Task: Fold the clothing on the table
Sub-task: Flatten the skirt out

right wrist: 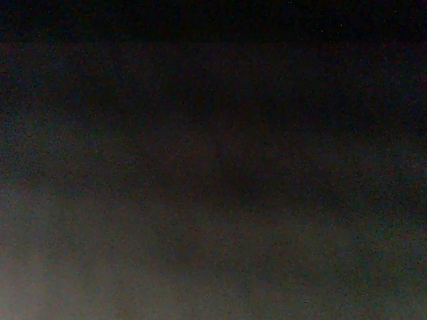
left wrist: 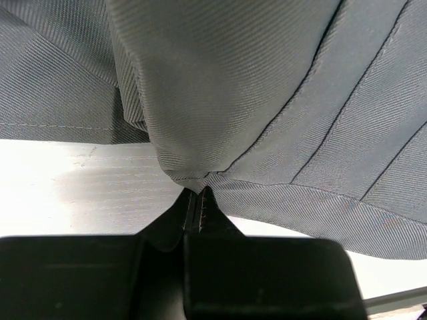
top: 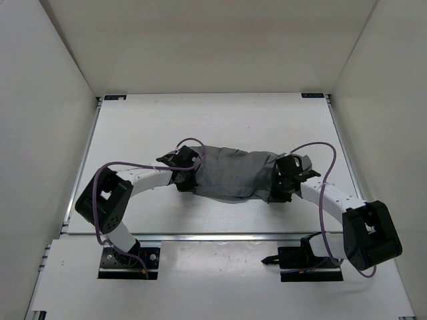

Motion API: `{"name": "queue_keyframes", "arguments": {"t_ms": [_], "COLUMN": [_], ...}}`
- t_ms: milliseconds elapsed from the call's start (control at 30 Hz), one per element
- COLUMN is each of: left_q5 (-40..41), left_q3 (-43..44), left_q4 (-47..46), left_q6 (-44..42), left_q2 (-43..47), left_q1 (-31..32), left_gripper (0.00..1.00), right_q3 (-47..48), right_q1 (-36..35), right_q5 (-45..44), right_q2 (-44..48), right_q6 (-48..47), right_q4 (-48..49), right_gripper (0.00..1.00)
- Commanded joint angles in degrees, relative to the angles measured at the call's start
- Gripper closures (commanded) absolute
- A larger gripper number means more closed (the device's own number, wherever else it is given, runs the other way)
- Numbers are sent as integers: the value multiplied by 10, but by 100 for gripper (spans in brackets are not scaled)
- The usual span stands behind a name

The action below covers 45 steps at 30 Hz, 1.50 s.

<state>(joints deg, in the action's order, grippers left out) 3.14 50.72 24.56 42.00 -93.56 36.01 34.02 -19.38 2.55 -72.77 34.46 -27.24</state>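
The grey clothing (top: 230, 172) is bunched into a narrow band across the middle of the white table (top: 147, 127), stretched between my two grippers. My left gripper (top: 189, 175) is at its left end. In the left wrist view the left gripper (left wrist: 198, 192) has its jaws pressed together, pinching a fold of the pleated clothing (left wrist: 267, 80) just above the table (left wrist: 80, 193). My right gripper (top: 279, 179) is at the cloth's right end, with fabric draped over it. The right wrist view is all dark, so its fingers are hidden.
White walls close in the table on the left, back and right. A metal rail (top: 220, 235) runs along the near edge, with both arm bases (top: 127, 260) just in front of it. Purple cables (top: 320, 150) loop above each arm.
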Motion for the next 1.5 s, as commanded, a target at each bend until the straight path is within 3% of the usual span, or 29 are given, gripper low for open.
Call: {"name": "queue_keyframes", "arguments": {"t_ms": [0,100,300,733,867,1000,1100,1167,1267,1333,1400,1467], "left_q5": [-1,-7,-22,-45,-80,-129,-137,-141,-180,-194,-190,-191], "left_q3": [10,63,218,390,420,446,576,728,852,844,763,622], "left_q4": [19,49,131,218,235,219,251,286,328,323,287,235], "left_q6": [-7,-11,-4,25,16,9,-3,-3,21,32,23,20], "left_q2": [7,38,115,258,226,144,45,-17,-94,-82,-50,3], "left_q1": [-9,-23,-66,-135,-160,-191,-203,-206,-225,-229,-222,-216], "left_gripper": [100,100,100,100,100,100,100,100,100,100,100,100], "right_q3": [37,99,329,546,576,604,738,856,1033,1017,942,816], "right_q1": [6,20,26,69,97,61,47,45,52,66,66,72], "right_q5": [-8,12,40,68,114,97,88,76,65,76,76,72], "right_q2": [21,46,83,149,95,-6,-107,-164,-233,-220,-191,-157], "right_q6": [-6,-22,-40,-73,-95,-113,-128,-137,-123,-113,-113,-117], "right_q4": [-2,-34,-125,-251,-253,-220,-235,-264,-308,-295,-273,-253], "right_gripper": [100,100,100,100,100,100,100,100,100,100,100,100]}}
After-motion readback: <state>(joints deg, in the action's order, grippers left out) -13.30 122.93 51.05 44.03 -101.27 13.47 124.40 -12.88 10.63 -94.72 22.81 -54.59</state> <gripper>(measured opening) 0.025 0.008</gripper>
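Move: Close to the table, both hands already pinch the skirt's near edge. Its middle lies about 15 cm right and 6 cm ahead of the left hand; a loose corner sits 6 cm left and 10 cm ahead. From the right hand, the middle is roughly 12 cm left and 9 cm ahead, a loose right corner 10 cm right and 13 cm ahead. The bare table beyond centres some 25 cm ahead of the left hand, 15 cm right, and 28 cm ahead of the right, 12 cm left. Keeping their pinches shut, both hands sweep the skirt's near edge fast upward together, nearly 40 cm, going forward at first and easing back a few centimetres near the top. Still high, they then swing it out some 15 cm over the far table; the fingers tip from down towards forward, about 30 degrees on the left, which also leans inward, and 40 on the right. ##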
